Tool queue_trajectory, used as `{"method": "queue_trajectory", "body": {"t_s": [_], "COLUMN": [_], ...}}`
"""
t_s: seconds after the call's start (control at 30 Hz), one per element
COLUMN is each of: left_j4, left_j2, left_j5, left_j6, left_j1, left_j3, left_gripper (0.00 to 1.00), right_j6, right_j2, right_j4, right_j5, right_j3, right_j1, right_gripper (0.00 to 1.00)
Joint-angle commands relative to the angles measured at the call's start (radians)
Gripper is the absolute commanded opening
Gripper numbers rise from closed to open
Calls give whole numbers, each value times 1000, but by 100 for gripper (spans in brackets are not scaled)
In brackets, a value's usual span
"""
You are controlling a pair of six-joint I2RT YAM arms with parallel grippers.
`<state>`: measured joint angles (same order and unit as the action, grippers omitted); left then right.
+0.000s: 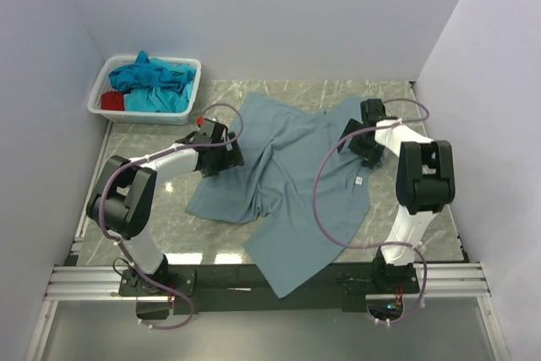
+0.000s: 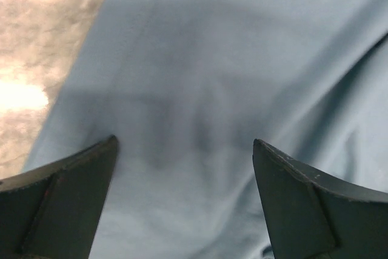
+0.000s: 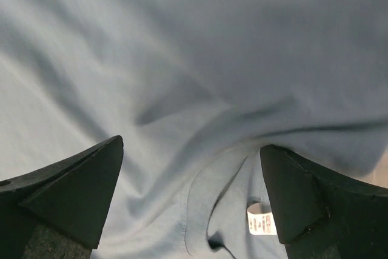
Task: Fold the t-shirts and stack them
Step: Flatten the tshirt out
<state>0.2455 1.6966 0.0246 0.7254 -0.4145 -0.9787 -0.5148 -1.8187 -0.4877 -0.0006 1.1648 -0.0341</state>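
Note:
A dusty grey-blue t-shirt [image 1: 287, 183] lies rumpled across the middle of the table, its lower part hanging over the near edge. Its small white neck label [image 1: 358, 181] faces up. My left gripper [image 1: 230, 156] hovers open over the shirt's left edge; the left wrist view shows only cloth [image 2: 230, 65] between its fingers [image 2: 60, 198]. My right gripper [image 1: 357, 148] stands open over the collar area, with the label [image 3: 262, 219] beside the right finger [image 3: 315, 204] and nothing gripped. Turquoise [image 1: 152, 78] and red [image 1: 112, 101] t-shirts sit bunched in the basket.
A white plastic basket [image 1: 188, 82] stands at the back left corner. The grey marble table [image 1: 169, 217] is bare at the front left and along the right side. White walls close in on three sides. Both arms' cables loop above the shirt.

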Motion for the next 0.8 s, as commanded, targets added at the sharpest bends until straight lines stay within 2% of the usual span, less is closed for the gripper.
{"method": "queue_trajectory", "body": {"t_s": [0.0, 0.17, 0.3, 0.37, 0.4, 0.5, 0.67, 0.77], "left_j4": [1, 35, 32, 35, 37, 41, 70, 58], "left_j2": [43, 98, 156, 184, 211, 247, 215, 128], "left_j5": [-5, 6, 12, 17, 12, 8, 76, 101], "left_j6": [19, 9, 9, 8, 3, 0, -44, -63], "left_j1": [-1, 0, 2, 9, 14, 31, 43, 43], "left_j3": [-49, -135, -196, -245, -265, -340, -469, -448], "left_gripper": [99, 99, 99, 99, 99, 99, 99, 99], "right_j6": [41, 81, 114, 122, 137, 153, 153, 162], "right_j2": [-104, -299, -534, -609, -673, -741, -653, -523], "right_j4": [-60, -187, -310, -365, -371, -353, -221, -204], "right_j5": [4, 4, -30, -41, -50, -111, -170, -129], "right_j3": [142, 467, 836, 967, 1080, 1223, 1208, 1143], "right_j1": [25, 62, 86, 91, 92, 97, 105, 103], "right_gripper": [100, 100, 100, 100, 100, 100, 100, 100]}}
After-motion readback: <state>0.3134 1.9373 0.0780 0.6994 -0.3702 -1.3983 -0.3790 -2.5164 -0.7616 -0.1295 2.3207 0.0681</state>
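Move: Spread t-shirt cloth lies right under both open hands; its middle is about 21 cm right of the left hand and 9 cm back, and some 19 cm left of the right hand and 12 cm back. The white tag sits about 10 cm behind the right hand and 2 cm to its right, its loose near flap some 34 cm back and 20 cm left. From the left hand, the laundry basket is about 21 cm ahead and 22 cm left. Forward and low over the table, both hands sweep with open fingers against the t-shirt, dragging it towards the far edge: the right, already moving, goes about 21 cm with a drift to its right, then slows and rises slightly. The left starts from rest, goes about 11 cm and lifts some 4 cm near the end, its fingers tipping up a little. ##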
